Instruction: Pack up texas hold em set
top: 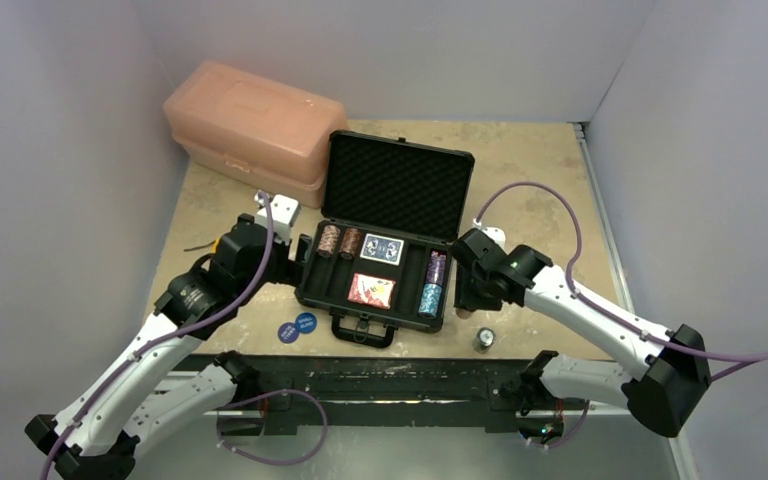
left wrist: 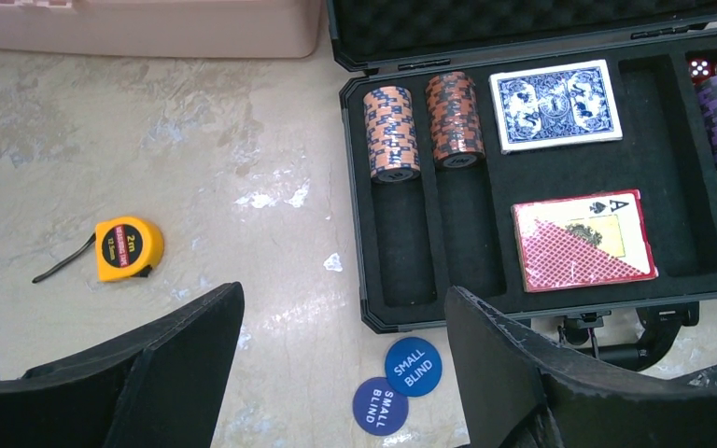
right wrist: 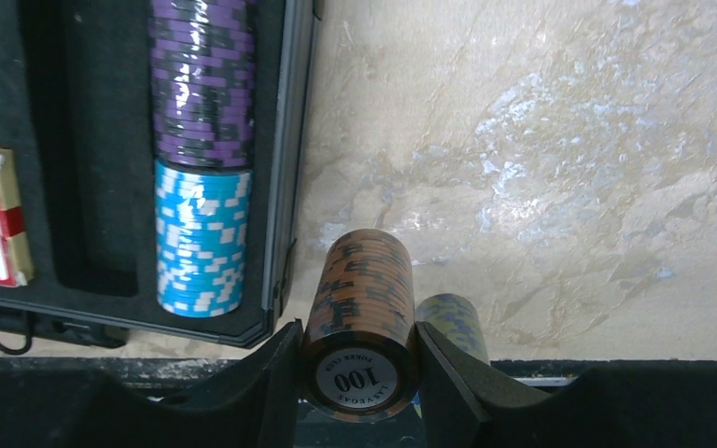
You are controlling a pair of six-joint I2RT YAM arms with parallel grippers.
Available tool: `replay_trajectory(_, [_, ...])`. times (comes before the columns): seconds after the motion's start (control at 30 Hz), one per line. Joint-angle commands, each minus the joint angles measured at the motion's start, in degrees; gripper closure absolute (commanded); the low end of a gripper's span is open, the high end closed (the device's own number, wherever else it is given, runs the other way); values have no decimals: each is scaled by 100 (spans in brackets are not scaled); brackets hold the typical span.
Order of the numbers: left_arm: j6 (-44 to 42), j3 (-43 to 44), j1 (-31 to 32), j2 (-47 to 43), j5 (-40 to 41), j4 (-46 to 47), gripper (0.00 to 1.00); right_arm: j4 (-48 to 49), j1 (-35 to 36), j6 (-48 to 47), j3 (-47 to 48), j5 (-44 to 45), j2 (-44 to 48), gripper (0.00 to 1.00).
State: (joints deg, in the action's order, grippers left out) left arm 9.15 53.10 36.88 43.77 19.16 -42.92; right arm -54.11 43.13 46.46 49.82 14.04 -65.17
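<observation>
The black briefcase [top: 395,185] lies open mid-table, lid up. Its foam slots hold two orange chip stacks [left wrist: 391,133], a blue card deck [left wrist: 555,105], a red deck [left wrist: 583,242], a purple stack [right wrist: 201,79] and a cyan stack [right wrist: 200,241]. My right gripper [right wrist: 359,327] is shut on another orange chip stack [right wrist: 364,289], just right of the case's near corner. Another stack [right wrist: 455,322] stands behind it on the table [right wrist: 569,168]. My left gripper [left wrist: 344,294] hangs open at the case's left side, above two blue discs [left wrist: 412,366].
A pink plastic box [top: 255,125] fills the far left corner behind the case. A yellow tape measure [left wrist: 128,248] lies left of the left gripper. Red dice [left wrist: 709,66] sit in the case's far right slot. White walls close in on three sides.
</observation>
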Motion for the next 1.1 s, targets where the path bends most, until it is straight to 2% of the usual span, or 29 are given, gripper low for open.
replay_trajectory(0.0, [-156, -54, 42, -141, -104, 157, 22, -183, 25, 29, 632, 192, 160, 100])
replay_trajectory(0.37, [-362, -180, 65, -471, -923, 423, 22, 42, 28, -251, 1278, -227, 204, 100])
replay_trajectory(0.63, [-509, -287, 80, -753, -1739, 639, 24, 684, 26, -471, 1338, -916, 268, 100])
replay_trajectory(1.0, [-804, -522, 83, -1292, -3276, 997, 24, 1501, 28, -829, 1644, -2503, 23, 100])
replay_trajectory(1.07, [-829, -527, 84, -1287, -3458, 1013, 24, 1624, 28, -1135, 1685, -2845, -40, 100])
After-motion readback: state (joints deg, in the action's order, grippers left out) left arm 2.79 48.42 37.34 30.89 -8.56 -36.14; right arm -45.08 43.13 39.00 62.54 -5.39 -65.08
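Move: The right gripper already holds the brown 100 chips stack just off the table. The stack hangs some 34 cm to the right of the open left gripper, 6 cm nearer the base and 15 cm lower. From the right hand, the blue chips lie about 7 cm left and 3 cm ahead, the red card deck 19 cm left and 5 ahead, all some 7 cm below; the last standing stack is 4 cm right and 5 back. The red deck is roughly 15 cm right of the left hand, 1 cm back and 20 below. Lift the right gripper about 10 cm, keeping its pinch on the brown stack, then swing it left some 9 cm over the case's right rim, rolling its left side up and turning counter-clockwise. Meanwhile draw the open left gripper back and right, rising a little, and turn it clockwise nearly 30 degrees towards the held stack. ##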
